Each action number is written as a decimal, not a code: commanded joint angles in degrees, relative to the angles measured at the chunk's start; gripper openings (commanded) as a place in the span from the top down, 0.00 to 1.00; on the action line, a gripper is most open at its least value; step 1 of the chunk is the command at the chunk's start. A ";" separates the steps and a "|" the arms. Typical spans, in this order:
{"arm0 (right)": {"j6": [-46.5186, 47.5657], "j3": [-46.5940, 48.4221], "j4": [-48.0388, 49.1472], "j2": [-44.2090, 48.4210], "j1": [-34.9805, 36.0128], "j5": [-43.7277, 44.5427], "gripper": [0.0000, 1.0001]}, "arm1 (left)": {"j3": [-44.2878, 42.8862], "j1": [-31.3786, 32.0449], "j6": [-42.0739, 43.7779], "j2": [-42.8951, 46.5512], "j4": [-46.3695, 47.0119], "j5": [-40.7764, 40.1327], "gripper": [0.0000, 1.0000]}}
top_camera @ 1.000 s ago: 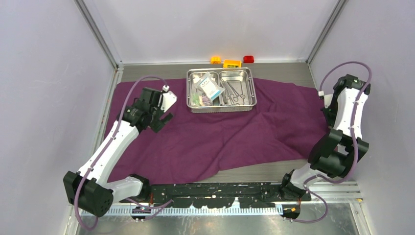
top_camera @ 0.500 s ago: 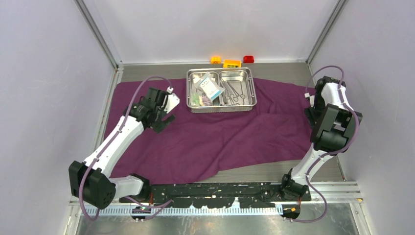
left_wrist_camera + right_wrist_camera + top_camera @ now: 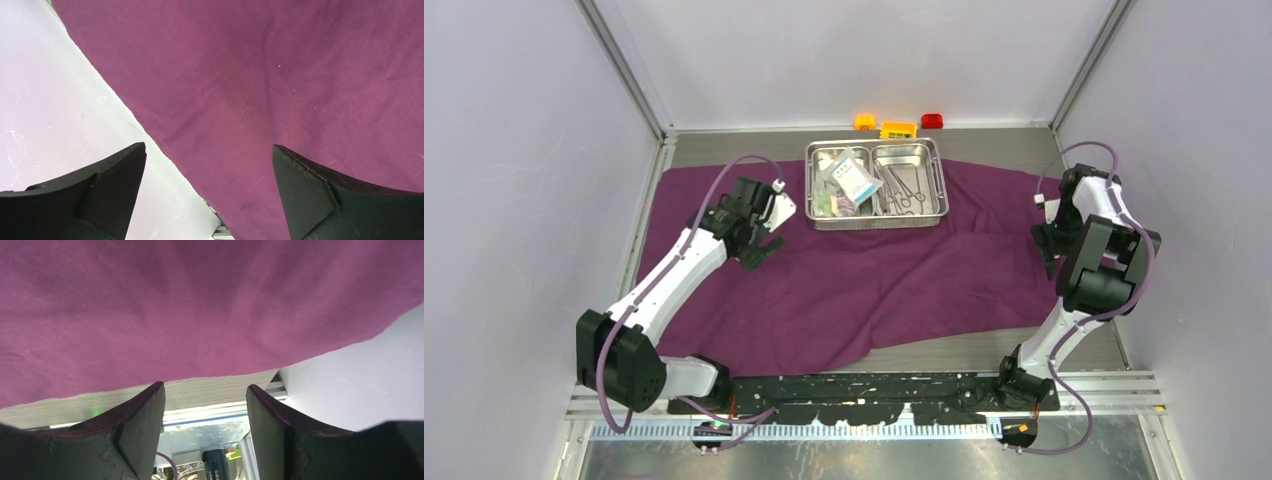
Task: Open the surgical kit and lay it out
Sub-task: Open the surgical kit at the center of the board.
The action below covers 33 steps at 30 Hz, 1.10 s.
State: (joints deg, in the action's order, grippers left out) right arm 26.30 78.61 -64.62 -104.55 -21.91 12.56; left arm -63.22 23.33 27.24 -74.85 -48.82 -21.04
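The dark-purple cloth lies spread over the table with a few folds. On its back edge stands the steel tray. Clear packets fill the tray's left compartment, and scissors and clamps lie in the right one. My left gripper hovers open over the cloth just left of the tray. In the left wrist view the left gripper has only cloth beneath it. My right gripper is open at the cloth's right edge. In the right wrist view the right gripper holds nothing, with the cloth beyond its fingertips.
A yellow brick, an orange brick and a red brick sit against the back wall behind the tray. White walls close in both sides. Bare grey tabletop shows at the front right.
My right gripper has opened and let go of the cloth, and that arm has swung left toward the cloth's right edge. The left arm has shifted slightly right toward the tray.
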 commanded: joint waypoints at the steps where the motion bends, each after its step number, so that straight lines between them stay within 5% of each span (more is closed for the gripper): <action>1: -0.12 -2.86 2.87 6.13 -0.16 -0.24 0.34 | -2.73 0.40 -0.02 -0.69 2.05 -1.13 0.00; 8: 3.39 -5.27 4.25 9.55 -3.60 -2.25 0.34 | -2.07 0.49 0.25 -0.11 2.95 -1.34 0.00; 23: 12.17 -15.06 16.73 1.97 -7.94 -0.66 0.47 | 0.38 0.49 1.41 3.04 3.31 -2.52 0.00; 33: 20.81 -30.28 19.50 8.98 -13.28 3.57 0.57 | 1.68 0.49 3.30 2.66 5.49 -4.17 0.00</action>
State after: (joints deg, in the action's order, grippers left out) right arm 42.19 55.07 -47.70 -98.35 -32.29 14.72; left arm -62.30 23.57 29.02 -73.49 -46.33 -23.64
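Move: The purple cloth's near edge, by its right end, lies about 6 cm back of my right hand, 2 cm to its right and some 7 cm below. The metal tray stands about 31 cm ahead of that hand and 36 cm to its left, and the board's right border runs some 13 cm to its right, level with it. From my waiting left hand, that same stretch of edge is roughly 60 cm to the right, 10 cm back and 16 cm lower. With a small lift and then a plunge, I bring my right hand down about 6 cm onto the cloth near its front edge, drawing back towards my base by some 8 cm in all and drifting a little right. The fingers, still pointing down, come partway together as their tips meet the fabric and gather it, and I drag it back with them. ##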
